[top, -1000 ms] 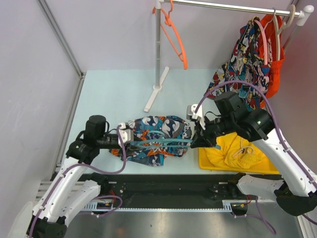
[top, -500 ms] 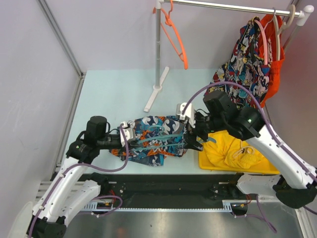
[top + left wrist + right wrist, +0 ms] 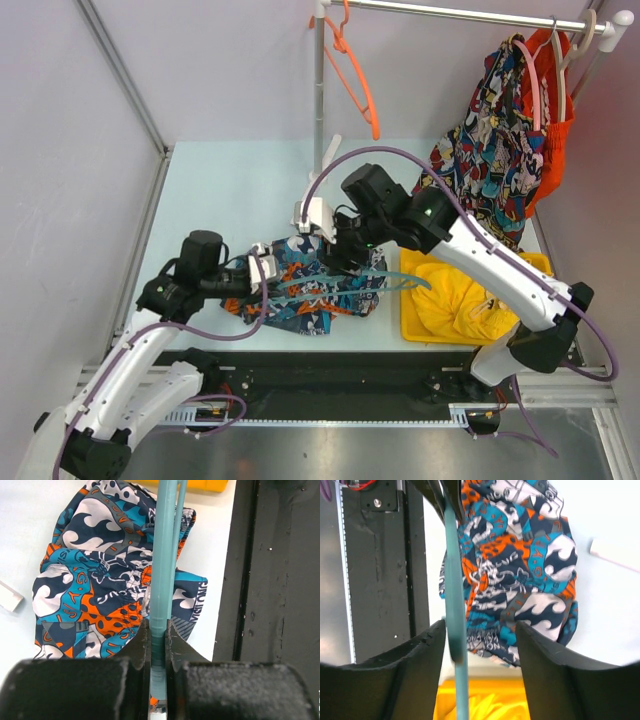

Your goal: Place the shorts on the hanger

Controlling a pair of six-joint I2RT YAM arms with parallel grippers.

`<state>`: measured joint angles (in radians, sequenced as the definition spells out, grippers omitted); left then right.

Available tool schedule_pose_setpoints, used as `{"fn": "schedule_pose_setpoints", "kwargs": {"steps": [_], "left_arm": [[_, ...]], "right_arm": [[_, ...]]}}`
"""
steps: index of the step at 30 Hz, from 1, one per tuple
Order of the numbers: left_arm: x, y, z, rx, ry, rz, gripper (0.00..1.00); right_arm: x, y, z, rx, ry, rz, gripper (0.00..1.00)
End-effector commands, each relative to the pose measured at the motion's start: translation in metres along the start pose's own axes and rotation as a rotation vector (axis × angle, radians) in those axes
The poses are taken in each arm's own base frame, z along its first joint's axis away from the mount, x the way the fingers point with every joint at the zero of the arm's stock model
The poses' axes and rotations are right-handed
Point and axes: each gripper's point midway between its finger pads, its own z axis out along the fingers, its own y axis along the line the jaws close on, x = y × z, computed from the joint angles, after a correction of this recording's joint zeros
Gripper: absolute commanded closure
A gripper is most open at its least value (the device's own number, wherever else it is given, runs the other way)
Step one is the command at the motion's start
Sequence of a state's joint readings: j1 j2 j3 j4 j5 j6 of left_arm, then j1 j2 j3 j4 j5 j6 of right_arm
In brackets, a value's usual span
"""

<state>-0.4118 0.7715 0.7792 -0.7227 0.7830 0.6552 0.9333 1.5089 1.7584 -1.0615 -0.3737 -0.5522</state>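
The shorts (image 3: 312,300), in a navy, teal, orange and white print, lie bunched on the table between the arms. The thin teal hanger (image 3: 405,280) is held in the air above them. My left gripper (image 3: 262,280) is shut on the hanger's left end; in the left wrist view the hanger (image 3: 164,555) runs straight out from the gripper (image 3: 157,645) over the shorts (image 3: 100,580). My right gripper (image 3: 335,255) hovers open above the shorts (image 3: 520,570). In the right wrist view the hanger (image 3: 454,605) passes between that gripper's (image 3: 480,630) jaws near the left one, not clamped.
A yellow tray (image 3: 415,325) holding a plain yellow garment (image 3: 470,300) sits to the right of the shorts. A rack stands behind, its base (image 3: 315,185) on the table, with an orange hanger (image 3: 355,80) and comic-print shorts (image 3: 495,140) on it.
My right gripper let go of the hanger's right end, opened, and swung left over the shorts. My left gripper closed on the hanger's left end.
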Motion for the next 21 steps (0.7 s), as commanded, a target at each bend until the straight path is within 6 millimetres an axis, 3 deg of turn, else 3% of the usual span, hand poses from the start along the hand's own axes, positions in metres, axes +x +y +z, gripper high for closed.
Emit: {"fn": "schedule_pose_setpoints", "kwargs": {"steps": [1, 2, 3, 6, 7, 10, 11, 13, 16, 21], "left_arm": [[-0.016, 0.004, -0.004, -0.012, -0.016, 0.058, 1.00], [-0.015, 0.003, -0.004, -0.011, -0.011, 0.055, 1.00], [-0.014, 0.003, -0.004, -0.010, -0.008, 0.052, 1.00], [-0.013, 0.002, -0.005, -0.013, -0.006, 0.036, 0.94], [-0.013, 0.002, -0.005, -0.015, -0.004, 0.025, 0.74], [-0.004, -0.002, -0.007, -0.012, 0.019, 0.043, 0.43], [0.000, -0.003, -0.008, -0.013, 0.025, 0.050, 0.39], [0.018, -0.004, -0.008, -0.025, 0.069, 0.083, 0.32], [0.046, -0.004, -0.006, -0.017, 0.151, 0.143, 0.30], [0.076, -0.008, -0.002, 0.032, 0.233, 0.208, 0.29]], "right_arm": [[-0.028, 0.001, 0.001, 0.002, -0.060, -0.069, 0.52], [-0.026, 0.002, 0.003, -0.001, -0.055, -0.074, 0.58], [-0.025, 0.004, 0.004, -0.006, -0.048, -0.085, 0.76], [-0.014, 0.005, 0.003, 0.000, -0.024, -0.093, 1.00], [-0.013, 0.005, -0.003, 0.018, -0.023, -0.099, 1.00], [0.006, 0.011, -0.007, 0.021, 0.013, -0.107, 1.00], [0.008, 0.016, -0.016, 0.023, 0.004, -0.119, 1.00], [0.025, 0.027, -0.018, -0.008, 0.038, -0.125, 1.00], [0.036, 0.036, -0.026, -0.015, 0.040, -0.129, 1.00], [0.039, 0.035, -0.027, 0.002, 0.037, -0.147, 1.00]]}}
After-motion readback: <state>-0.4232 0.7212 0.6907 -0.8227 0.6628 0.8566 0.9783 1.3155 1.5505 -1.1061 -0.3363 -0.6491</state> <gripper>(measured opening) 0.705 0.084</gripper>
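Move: The teal hanger is held near its left end in the left fingers. Its bar lies between the open right fingers, about 1 cm back, 1 cm left and 1 cm below the right hand. From that hand the held left end is some 16 cm left, 3 back and 9 down; the shorts 4 cm ahead, 6 left and 27 down; the yellow bin level with it, 36 right and 27 down. The shorts lie about 5 cm ahead, 10 right and 16 below the left hand. The hanger passes from the left hand to the right: the right fingers close on its bar while easing about a centimetre left and back, then draw it some 5 cm right, 3 cm back and a little down. The left fingers open off its end, and that hand sinks about 4 cm towards the left part of the shorts, sliding 2 to 3 cm left with a slight roll. ##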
